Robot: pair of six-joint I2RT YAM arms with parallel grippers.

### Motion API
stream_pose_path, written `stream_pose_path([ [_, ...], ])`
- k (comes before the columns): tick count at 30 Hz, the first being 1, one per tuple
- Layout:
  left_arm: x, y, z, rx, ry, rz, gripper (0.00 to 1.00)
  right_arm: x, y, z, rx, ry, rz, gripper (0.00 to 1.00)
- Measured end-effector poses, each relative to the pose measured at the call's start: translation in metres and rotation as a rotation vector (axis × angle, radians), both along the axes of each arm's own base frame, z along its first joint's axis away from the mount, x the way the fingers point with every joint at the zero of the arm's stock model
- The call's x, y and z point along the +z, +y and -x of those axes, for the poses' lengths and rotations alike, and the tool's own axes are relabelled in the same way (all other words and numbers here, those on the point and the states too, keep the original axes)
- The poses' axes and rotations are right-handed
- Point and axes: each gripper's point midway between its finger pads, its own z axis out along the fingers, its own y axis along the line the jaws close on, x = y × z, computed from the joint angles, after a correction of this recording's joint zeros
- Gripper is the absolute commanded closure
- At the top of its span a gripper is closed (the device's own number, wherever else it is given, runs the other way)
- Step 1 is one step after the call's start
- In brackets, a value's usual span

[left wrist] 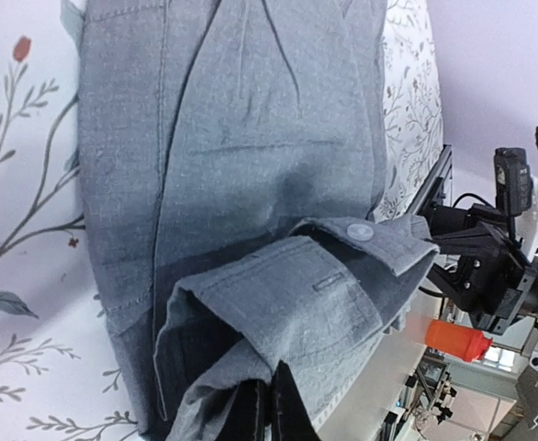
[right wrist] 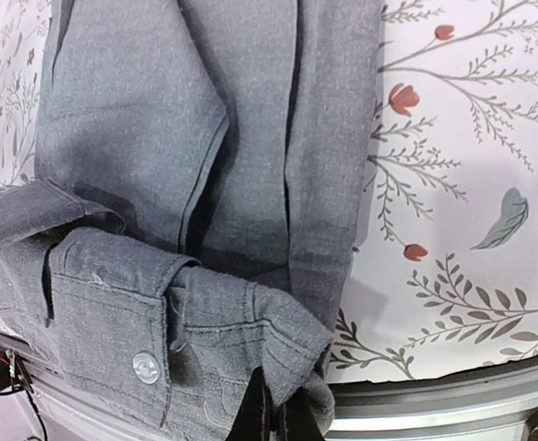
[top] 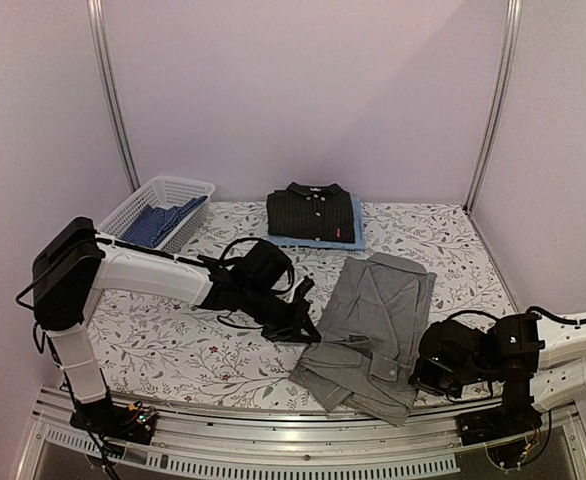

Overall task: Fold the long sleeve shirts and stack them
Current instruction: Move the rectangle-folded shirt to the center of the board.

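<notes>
The grey shirt [top: 373,325] lies lengthwise on the table, its near end bunched at the front edge. My left gripper [top: 308,335] is shut on the shirt's near left corner [left wrist: 278,322]. My right gripper [top: 425,378] is shut on its near right corner [right wrist: 251,331]. Both corners are lifted a little off the cloth. The black shirt [top: 311,212] lies folded at the back, on top of the folded light blue shirt [top: 357,238].
A white lattice basket [top: 143,205] with blue cloth [top: 163,222] in it stands at the back left. The table's metal front rail [top: 273,440] runs just under the grey shirt's near end. Side walls close in left and right.
</notes>
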Motion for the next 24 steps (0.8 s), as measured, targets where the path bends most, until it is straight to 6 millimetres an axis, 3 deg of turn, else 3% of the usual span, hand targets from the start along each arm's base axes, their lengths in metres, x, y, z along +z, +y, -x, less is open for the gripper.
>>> stream_pose_path([
  [4,0.000,-0.003,-0.014,-0.002,-0.005,0.016,1.00,0.002,-0.006,-0.014,-0.066,-0.034,-0.003,0.93],
  [6,-0.008,-0.002,-0.016,-0.006,0.003,0.010,0.95,0.003,-0.010,-0.026,-0.109,-0.055,-0.004,0.89],
  [10,-0.028,0.004,-0.022,0.002,0.020,-0.025,0.57,0.002,-0.025,-0.050,-0.165,-0.092,0.025,0.53],
  [11,-0.030,0.006,-0.025,0.006,0.016,-0.031,0.50,0.002,-0.027,-0.054,-0.173,-0.100,0.032,0.44],
  [13,-0.031,0.010,-0.031,0.010,-0.002,-0.038,0.42,0.002,-0.031,-0.060,-0.173,-0.119,0.058,0.33],
  [16,-0.030,0.016,-0.046,0.026,-0.038,-0.043,0.42,0.007,-0.038,-0.073,-0.183,-0.142,0.082,0.31],
  [19,-0.021,0.018,-0.072,0.039,-0.090,-0.032,0.42,0.015,-0.054,-0.101,-0.249,-0.172,0.084,0.32],
  [24,0.001,-0.011,-0.139,0.026,-0.233,0.031,0.42,0.018,-0.094,-0.153,-0.356,-0.216,0.072,0.32],
])
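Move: Holding the grey shirt's near part from both sides, the hands are shut on its cloth. The shirt's middle lies about 11 cm right and 1 cm ahead of the left hand, 6 cm lower; from the right hand it is some 10 cm ahead, 10 cm left and 5 cm down. Its collar is about 17 cm ahead and 18 cm right of the left hand. The dark shirt stack stands roughly 29 cm straight ahead of the left hand. Letting go of the grey shirt, both hands open wide and travel forward beside it towards its collar end. The left first sinks some 3 cm as it eases forward, opens low, then rises again and runs on, about 14 cm forward in all, tilting up slightly. The right goes some 15 cm forward and 9 cm right, off the shirt's right edge, turning about 20 degrees clockwise. ##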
